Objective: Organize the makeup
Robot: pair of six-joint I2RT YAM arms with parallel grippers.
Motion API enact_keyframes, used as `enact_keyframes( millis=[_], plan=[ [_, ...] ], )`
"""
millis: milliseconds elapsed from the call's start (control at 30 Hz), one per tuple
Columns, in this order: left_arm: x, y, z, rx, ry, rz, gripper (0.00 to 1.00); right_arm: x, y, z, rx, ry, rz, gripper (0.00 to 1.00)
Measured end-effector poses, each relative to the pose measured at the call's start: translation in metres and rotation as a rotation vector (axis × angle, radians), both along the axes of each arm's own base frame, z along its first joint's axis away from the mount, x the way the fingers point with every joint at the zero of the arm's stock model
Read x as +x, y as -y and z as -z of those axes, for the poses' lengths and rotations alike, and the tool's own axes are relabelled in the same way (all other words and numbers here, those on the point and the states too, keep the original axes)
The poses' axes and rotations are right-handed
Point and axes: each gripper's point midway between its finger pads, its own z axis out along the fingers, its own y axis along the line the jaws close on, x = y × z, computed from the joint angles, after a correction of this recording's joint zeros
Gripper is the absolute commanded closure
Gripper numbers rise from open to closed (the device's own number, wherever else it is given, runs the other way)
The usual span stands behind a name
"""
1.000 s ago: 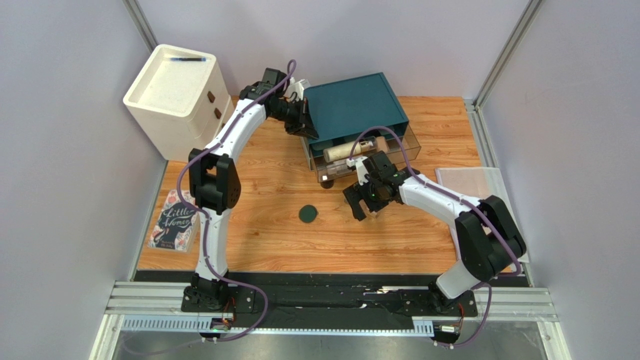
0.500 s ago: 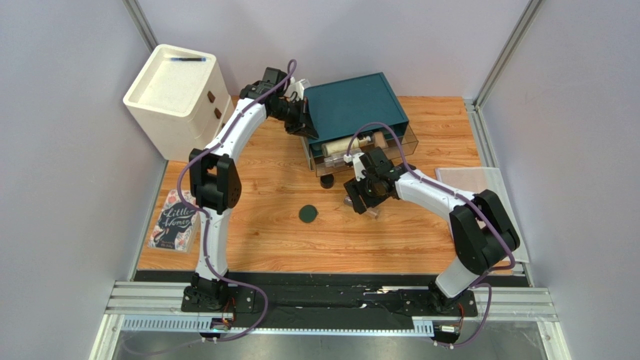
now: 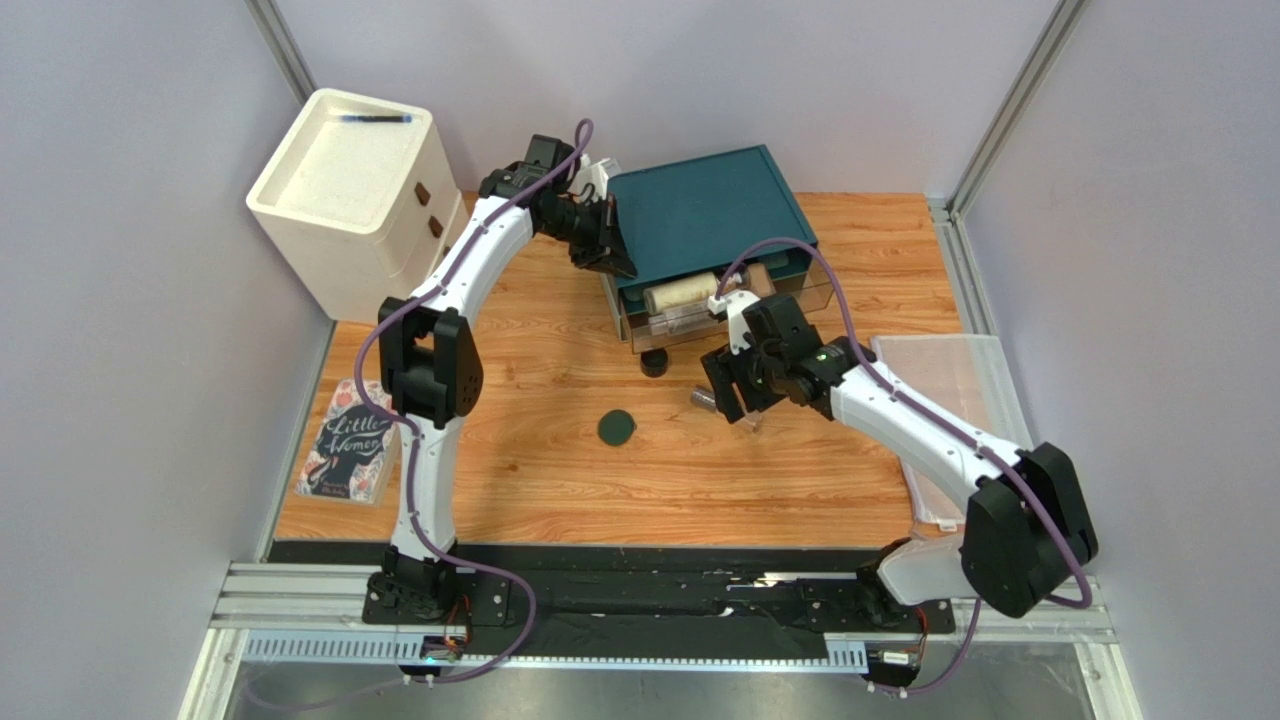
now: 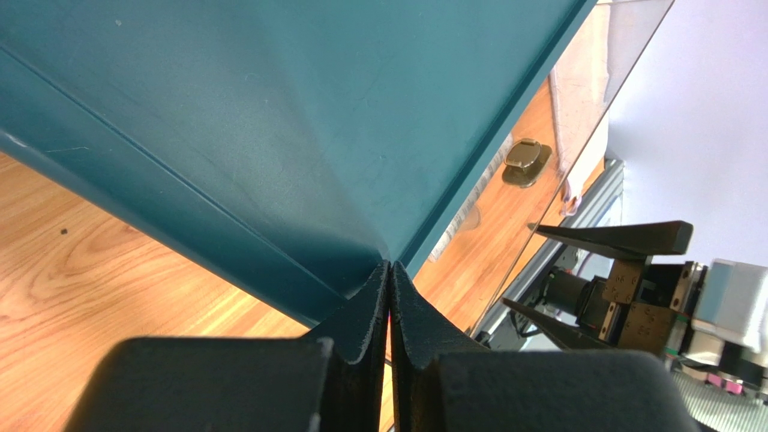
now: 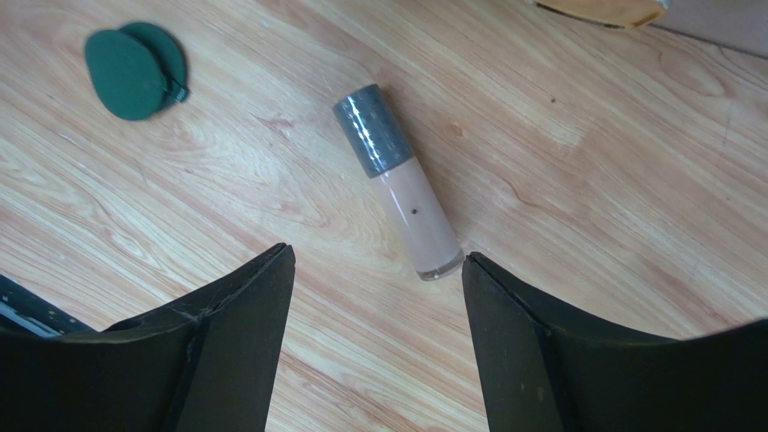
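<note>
A beige tube with a grey cap point(image 5: 401, 193) lies on the wooden table, also seen as a small tube point(image 3: 700, 399) in the top view. My right gripper point(image 5: 377, 261) hovers open just above the tube's bottom end, holding nothing; in the top view the right gripper point(image 3: 736, 399) sits beside it. A flat dark-green compact point(image 3: 616, 429) lies to the left, and a small black jar point(image 3: 654, 362) stands by the drawer front. A cream bottle point(image 3: 684, 296) lies in the clear drawer under the teal box point(image 3: 706, 210). My left gripper point(image 4: 389, 267) is shut, its tips against the box's corner.
A white drawer unit point(image 3: 353, 180) stands at the back left. A pink-covered book point(image 3: 349, 438) lies at the table's left edge. A clear plastic sheet point(image 3: 939, 375) lies at the right edge. A gold-coloured object point(image 5: 599, 9) shows at the top of the right wrist view.
My right arm's elbow has swung out to the right and its wrist has turned over the tube; its jaws stand a bit narrower. The left arm has not moved.
</note>
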Motion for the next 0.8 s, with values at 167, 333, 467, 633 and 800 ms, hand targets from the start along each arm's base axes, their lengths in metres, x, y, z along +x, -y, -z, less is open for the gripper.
enact_keyframes(
  millis=[167, 333, 467, 633, 800],
  plan=[
    [0.0, 0.0, 0.0, -0.002, -0.001, 0.001, 0.92, -0.004, -0.003, 0.011, 0.078, -0.022, 0.042, 0.27],
    [0.0, 0.0, 0.0, -0.004, -0.001, 0.002, 0.92, -0.02, 0.017, 0.044, 0.116, -0.095, 0.137, 0.25],
    [0.0, 0.0, 0.0, -0.005, -0.002, 0.002, 0.92, -0.021, 0.032, 0.052, 0.179, -0.089, 0.228, 0.25],
    [0.0, 0.0, 0.001, -0.012, -0.007, 0.005, 0.92, -0.011, 0.039, 0.054, 0.223, -0.061, 0.286, 0.24],
    [-0.001, 0.0, 0.002, -0.023, -0.007, 0.008, 0.92, 0.0, 0.034, 0.045, 0.259, -0.009, 0.275, 0.24]
  ],
)
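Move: From the right hand the cosmetic bottle with the grey cap lies about 4 cm ahead, 2 cm left and 8 cm below. The green disc is some 15 cm left and 1 cm ahead, the black brush head about 11 cm ahead and 11 cm left, and the open clear drawer's middle roughly 17 cm ahead and 1 cm left. From the left hand the bottle lies some 12 cm back, 12 cm right and 14 cm below. With its fingers still about three-quarters open, the right hand sinks some 5 cm towards the bottle and shifts 3 to 4 cm right, to the bottle's clear bottom end, swinging back about 2 cm on the way and then forward again, with a slight rise at the end. Meanwhile the wrist turns some 15 degrees clockwise and rolls its left side up about as much, leaving the bottle in front of the spread fingertips, not yet gripped, while the shut left fingers stay at the teal organizer's front-left corner. ##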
